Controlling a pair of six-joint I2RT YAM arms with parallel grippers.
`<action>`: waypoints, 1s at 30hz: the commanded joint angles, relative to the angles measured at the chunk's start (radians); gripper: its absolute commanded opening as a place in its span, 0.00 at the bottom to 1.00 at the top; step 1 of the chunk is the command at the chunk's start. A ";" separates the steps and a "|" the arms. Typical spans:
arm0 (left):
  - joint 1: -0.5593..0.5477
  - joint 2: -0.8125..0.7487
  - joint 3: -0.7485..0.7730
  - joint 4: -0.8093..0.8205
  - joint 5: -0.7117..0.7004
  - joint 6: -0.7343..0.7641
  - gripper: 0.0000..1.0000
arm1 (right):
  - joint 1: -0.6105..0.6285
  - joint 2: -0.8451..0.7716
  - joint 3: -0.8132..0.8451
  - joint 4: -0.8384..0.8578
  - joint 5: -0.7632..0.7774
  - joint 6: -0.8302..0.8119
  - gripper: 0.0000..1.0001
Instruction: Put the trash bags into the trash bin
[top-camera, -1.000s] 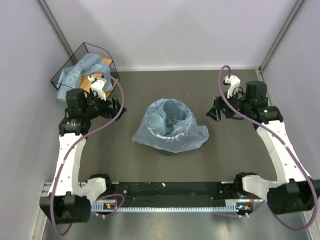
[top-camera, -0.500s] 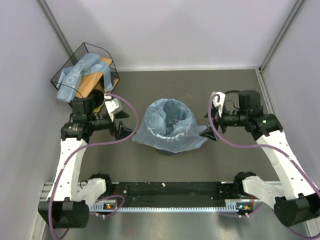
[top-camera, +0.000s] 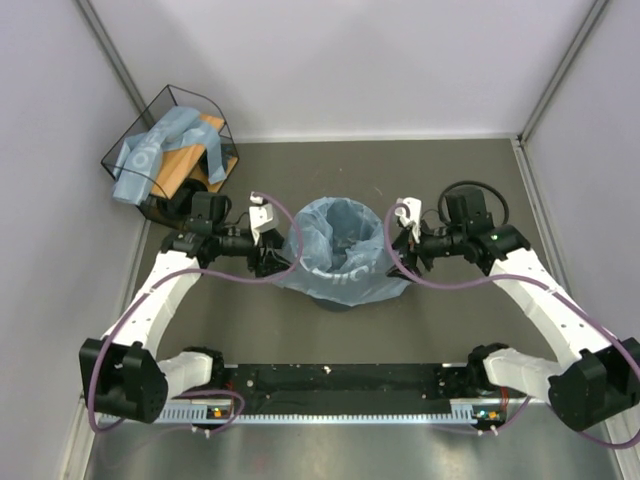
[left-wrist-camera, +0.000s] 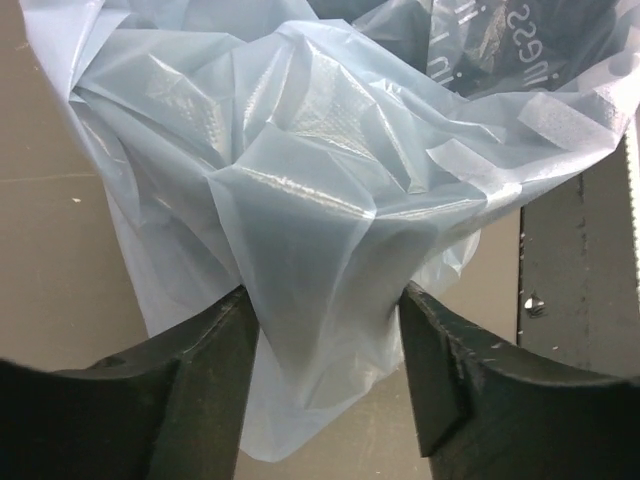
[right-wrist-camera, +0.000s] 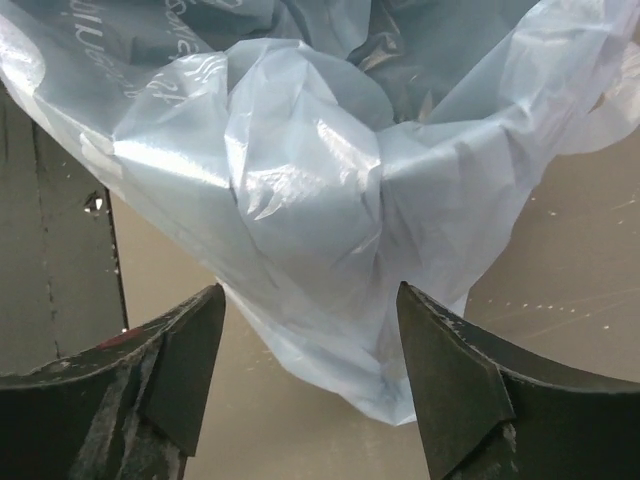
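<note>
A light-blue translucent trash bag (top-camera: 345, 282) is draped over the dark blue-grey trash bin (top-camera: 336, 304) at the table's middle, its skirt hanging outside the rim. My left gripper (top-camera: 276, 260) is open at the bin's left side, and a hanging fold of the bag (left-wrist-camera: 300, 200) lies between its fingers (left-wrist-camera: 210, 385). My right gripper (top-camera: 400, 250) is open at the bin's right side, and a fold of the bag (right-wrist-camera: 320, 200) hangs between its fingers (right-wrist-camera: 455, 385). Neither pair of jaws is closed on the film.
A black wire basket (top-camera: 160, 105) with a wooden base stands at the back left and holds more light-blue bags (top-camera: 160, 145). Grey walls enclose the table on three sides. A black rail (top-camera: 340, 378) runs along the near edge between the arm bases.
Both arms have swung inward from the sides to the bin. The left gripper came away from the basket, and each gripper now straddles the bag's hanging edge.
</note>
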 joint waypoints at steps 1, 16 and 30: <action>-0.013 -0.020 -0.032 0.058 0.057 0.073 0.55 | 0.014 0.005 -0.012 0.139 0.005 0.028 0.65; -0.059 -0.046 -0.162 -0.052 -0.051 0.274 0.00 | 0.027 -0.065 -0.210 0.300 0.065 0.099 0.00; -0.059 0.084 -0.245 -0.089 -0.246 0.532 0.00 | -0.061 0.133 -0.273 0.349 0.082 0.180 0.00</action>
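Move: The trash bag hangs over the trash bin between the hands, a loose fold of its left side already between the left hand's open fingers and one of its right side at the right hand's fingertips, each within about 2 cm. The bin's middle is some 13 cm to the right of the left hand, about level with it fore and aft, and roughly 10 cm lower. From the right hand, the bin is about 15 cm to the left, 2 cm ahead and 10 cm lower. The wire rack stands some 25 cm left and 25 cm ahead of the left hand. The trash bag's two side folds are pinched as both grippers, partly open, close fully almost together while the hands barely move. Keeping the pinch, both hands then drag the plastic down the bin's outside, the left about 12 cm with some drift back and its fingers tipping steeper, the right about 9 cm almost straight down. ##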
